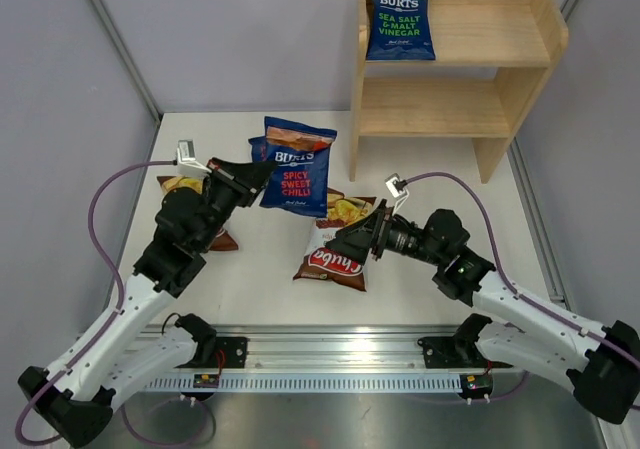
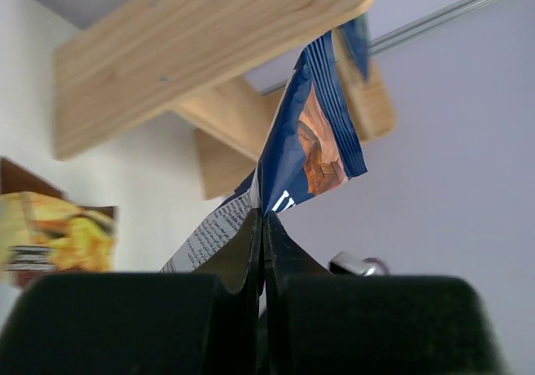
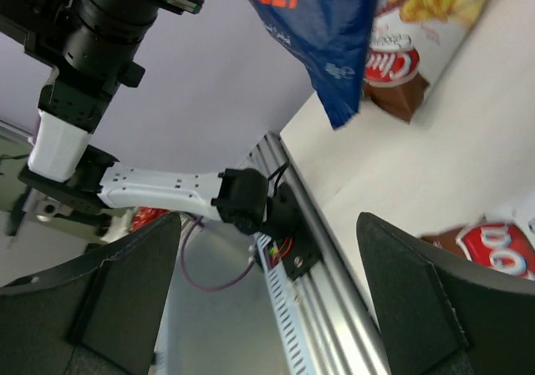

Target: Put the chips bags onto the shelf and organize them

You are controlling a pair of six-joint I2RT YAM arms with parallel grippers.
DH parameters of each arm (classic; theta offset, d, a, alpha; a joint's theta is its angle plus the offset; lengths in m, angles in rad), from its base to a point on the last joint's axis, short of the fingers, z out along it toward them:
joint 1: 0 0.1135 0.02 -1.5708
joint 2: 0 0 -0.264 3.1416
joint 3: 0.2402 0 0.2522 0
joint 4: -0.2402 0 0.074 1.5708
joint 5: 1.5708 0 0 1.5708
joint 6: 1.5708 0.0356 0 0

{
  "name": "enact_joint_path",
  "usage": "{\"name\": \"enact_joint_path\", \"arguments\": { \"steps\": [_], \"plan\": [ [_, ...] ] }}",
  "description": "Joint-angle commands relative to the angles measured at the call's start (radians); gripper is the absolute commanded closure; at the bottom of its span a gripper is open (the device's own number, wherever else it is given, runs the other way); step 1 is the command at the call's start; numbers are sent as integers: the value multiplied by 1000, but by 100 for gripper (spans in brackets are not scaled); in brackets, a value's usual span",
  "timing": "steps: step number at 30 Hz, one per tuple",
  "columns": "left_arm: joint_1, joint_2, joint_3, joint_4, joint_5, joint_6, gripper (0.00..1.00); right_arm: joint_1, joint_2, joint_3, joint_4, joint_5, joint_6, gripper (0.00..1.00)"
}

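My left gripper (image 1: 258, 174) is shut on the edge of a dark blue BURTS "Spicy Sweet Chilli" bag (image 1: 298, 174) and holds it above the table; the left wrist view shows the jaws (image 2: 264, 216) pinched on this bag (image 2: 311, 141). Another BURTS bag (image 1: 400, 24) stands on the left of the top tier of the wooden shelf (image 1: 500, 109). One Chuba bag (image 1: 330, 261) lies flat under my right gripper (image 1: 345, 241), which is open and empty (image 3: 267, 291). A second Chuba bag (image 1: 185, 184) lies partly hidden under my left arm.
The shelf's lower tier (image 1: 430, 109) holds nothing. The shelf shows in the left wrist view (image 2: 209, 49), beyond the held bag. The metal rail (image 1: 330, 354) with both arm bases runs along the near edge. Grey walls close the table at the back and sides.
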Motion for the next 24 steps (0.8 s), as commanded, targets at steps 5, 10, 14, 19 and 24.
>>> {"name": "enact_joint_path", "arguments": {
  "steps": [5,10,14,19,24],
  "plan": [
    [-100,-15,-41,340,-194,-334,100,247,105,-48,530,461,-210,5],
    [-192,-27,-91,464,-275,-438,100,266,214,-81,768,555,-248,6],
    [-255,-23,-103,520,-330,-464,100,267,246,-49,821,544,-288,6],
    [-314,6,-133,596,-344,-524,100,267,274,-13,907,539,-319,7],
    [-347,32,-165,668,-335,-587,100,267,294,-6,1007,556,-318,9]
  ]
}}
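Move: The held spicy sweet chilli bag, pinched by the left hand at its left edge, has its middle some 5 cm right of that hand, 1 cm ahead and 3 cm below. From the open right hand it is about 11 cm ahead, 8 cm left and 6 cm higher. The brown cassava bag on the table lies 12 cm ahead of the right hand, level sideways, 25 cm below; the second chilli bag lies 19 cm ahead of the left hand, 4 cm left, 35 cm down. The chilli bag, still pinched by the shut left fingers, is lifted about 7 cm, drawn back and right, and rolled some 40 degrees so the hand's left side sinks. To meet its lower right corner, the right hand slips left, then forward, then climbs, about 8 cm up in all, tipping its fingers upward and keeping them wide open. ##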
